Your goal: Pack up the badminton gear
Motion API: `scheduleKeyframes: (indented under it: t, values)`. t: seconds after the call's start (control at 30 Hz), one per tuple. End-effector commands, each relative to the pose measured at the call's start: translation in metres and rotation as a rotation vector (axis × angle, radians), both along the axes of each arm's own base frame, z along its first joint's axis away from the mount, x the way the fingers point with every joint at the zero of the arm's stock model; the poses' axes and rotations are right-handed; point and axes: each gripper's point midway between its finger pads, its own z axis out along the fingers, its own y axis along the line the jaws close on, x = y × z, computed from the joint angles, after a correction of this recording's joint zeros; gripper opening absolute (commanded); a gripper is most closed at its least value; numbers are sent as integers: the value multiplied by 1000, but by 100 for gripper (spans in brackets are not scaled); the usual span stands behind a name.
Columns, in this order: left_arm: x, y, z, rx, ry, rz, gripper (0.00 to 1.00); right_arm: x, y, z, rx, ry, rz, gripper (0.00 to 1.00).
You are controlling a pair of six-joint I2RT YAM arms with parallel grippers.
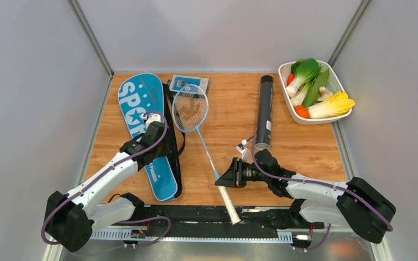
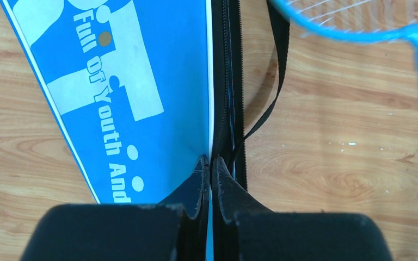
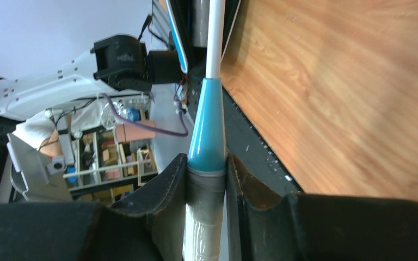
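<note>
The blue "SPORT" racket cover lies flat at the left of the table, its black zipper edge and strap on the right side. My left gripper is shut on the cover's right edge, with a strip of blue between the fingers. A light-blue-framed racket is held in the air beside the cover, its white handle pointing at the near edge. My right gripper is shut on that racket where the teal cone meets the wrapped grip. A long black tube lies at centre right.
A small blue box sits at the back, behind the racket head. A white tray of vegetables stands at the back right corner. Grey walls enclose the table on three sides. A black rail runs along the near edge.
</note>
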Motion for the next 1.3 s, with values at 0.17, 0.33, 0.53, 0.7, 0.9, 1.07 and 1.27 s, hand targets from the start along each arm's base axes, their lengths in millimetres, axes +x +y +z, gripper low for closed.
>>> scheduleKeyframes:
  t: [0.17, 0.33, 0.53, 0.7, 0.9, 1.07, 1.27]
  values:
    - [-7, -3, 15, -79, -49, 1, 0, -33, 42, 52, 239, 1, 188, 0]
    - [-11, -9, 16, -115, -56, -30, 0, -33, 58, 51, 260, 24, 242, 0]
    - [-21, -20, 22, -199, -60, -72, 0, -13, 91, 66, 319, 6, 258, 0]
    - [-30, -32, 26, -297, -62, -93, 0, 15, 128, 62, 305, -23, 257, 0]
    - [-33, -30, 22, -304, -54, -76, 0, 14, 142, 53, 323, 3, 295, 0]
    - [-27, -6, 22, -197, -65, 12, 0, -16, 118, 20, 247, 29, 387, 0]
    - [-24, -21, 19, -222, -58, -62, 0, -52, 87, -7, 163, 15, 525, 0]
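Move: The right hand holds the racket just above its grip, with the head some 34 cm ahead and 12 cm to its left, at roughly hand height. The bag's middle lies about 26 cm ahead, 26 cm left and 8 cm below. The tube is some 40 cm ahead and 19 cm right, the box about 54 cm ahead and 14 cm left. For the left hand, already pinching the bag's open edge, the bag's middle is about 13 cm ahead, 5 cm left and 8 cm below. Still gripping the racket, the right hand brings it against the bag's open side. It sweeps back and left, then on left with a little forward, about 13 cm leftward in all, turning some 20 degrees counter-clockwise; finally it draws back, right and about 4 cm down. The left hand keeps its pinch on the bag's edge and eases about 4 cm back, tilting slightly. ##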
